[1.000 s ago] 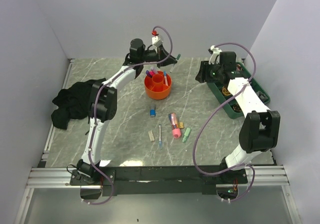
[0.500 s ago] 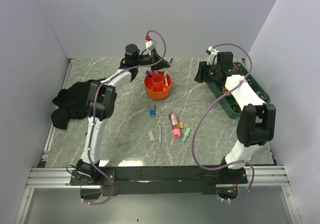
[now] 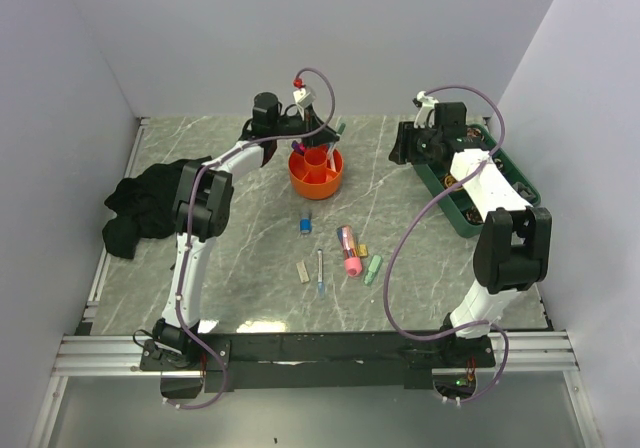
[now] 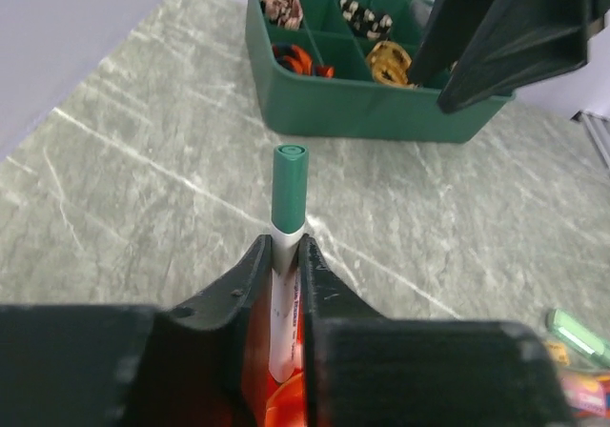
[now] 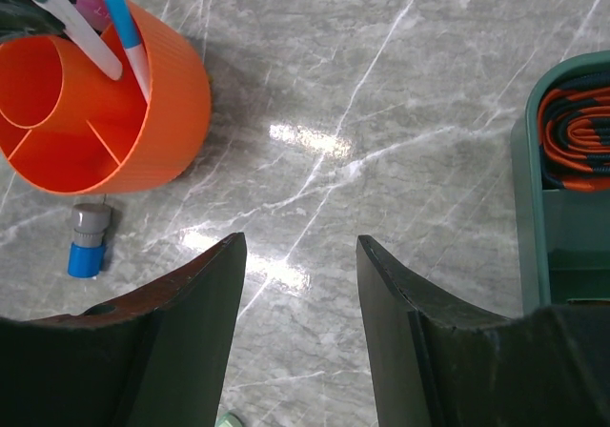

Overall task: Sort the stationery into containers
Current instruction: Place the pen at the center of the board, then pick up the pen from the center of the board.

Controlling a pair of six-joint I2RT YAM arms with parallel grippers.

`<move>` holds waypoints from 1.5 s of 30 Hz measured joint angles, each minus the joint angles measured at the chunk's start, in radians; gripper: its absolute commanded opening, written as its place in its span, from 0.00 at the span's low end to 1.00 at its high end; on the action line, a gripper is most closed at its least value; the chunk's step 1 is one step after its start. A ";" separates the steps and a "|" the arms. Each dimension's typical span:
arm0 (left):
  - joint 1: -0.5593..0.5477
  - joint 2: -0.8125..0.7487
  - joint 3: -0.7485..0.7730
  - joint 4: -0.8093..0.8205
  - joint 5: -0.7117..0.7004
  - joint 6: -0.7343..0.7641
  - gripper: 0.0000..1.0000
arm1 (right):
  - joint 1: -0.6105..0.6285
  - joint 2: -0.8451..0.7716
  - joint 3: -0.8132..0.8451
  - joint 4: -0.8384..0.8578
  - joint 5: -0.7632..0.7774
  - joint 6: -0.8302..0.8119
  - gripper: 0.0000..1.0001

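My left gripper (image 3: 322,140) is shut on a white pen with a green cap (image 3: 340,127) and holds it over the round orange holder (image 3: 316,174). In the left wrist view the pen (image 4: 289,198) sticks out between the fingers (image 4: 246,274), with the orange holder (image 4: 286,398) right below. The holder (image 5: 152,132) has a blue-tipped pen (image 5: 129,36) and pink ones in it. A blue-capped piece (image 3: 305,224), a pink marker (image 3: 349,251), a green highlighter (image 3: 373,269), a thin pen (image 3: 320,273) and a white eraser (image 3: 303,272) lie loose on the table. My right gripper (image 3: 405,146) is open and empty, to the right of the holder above the table (image 5: 300,255).
A dark green multi-compartment tray (image 3: 440,182) stands at the back right, also in the left wrist view (image 4: 362,103) and the right wrist view (image 5: 534,208). A black cloth bundle (image 3: 145,203) lies at the left edge.
My left gripper has carried the green-capped pen from behind the holder to above it and a little lower. The right arm shifted slightly back and now holds still.
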 measured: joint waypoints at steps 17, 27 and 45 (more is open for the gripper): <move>0.000 -0.086 -0.061 -0.100 -0.056 0.122 0.52 | 0.010 0.002 0.000 -0.021 -0.056 -0.049 0.61; 0.032 -0.745 -0.288 -0.337 -0.201 0.330 0.65 | 0.357 -0.034 0.005 -0.253 -0.217 -0.597 0.61; 0.368 -1.595 -1.015 -0.877 -0.593 0.406 1.00 | 0.875 0.018 -0.185 -0.412 0.047 -1.543 0.57</move>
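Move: The left hand still holds the green marker, its lower end already in the orange cup; the cup's middle is about 6 cm back, 3 cm left and 13 cm below. For the right hand the pen lies some 27 cm back, 20 cm left and 17 cm down. The eraser is 4 cm to the pen's left, level with it, the blue tube 12 cm beyond and 3 cm left of it, the clear pouch 5 cm beyond and 7 cm right of it. Back and left, level at first and then sinking about 11 cm, the right hand sweeps towards the pen, turning over 110 degrees counter-clockwise until its half-open fingers point mostly down just above it. The left hand eases down slightly while opening and lets go of the green marker, then lifts steeply, swings back and left away from the cup, drops partway and opens wide. ##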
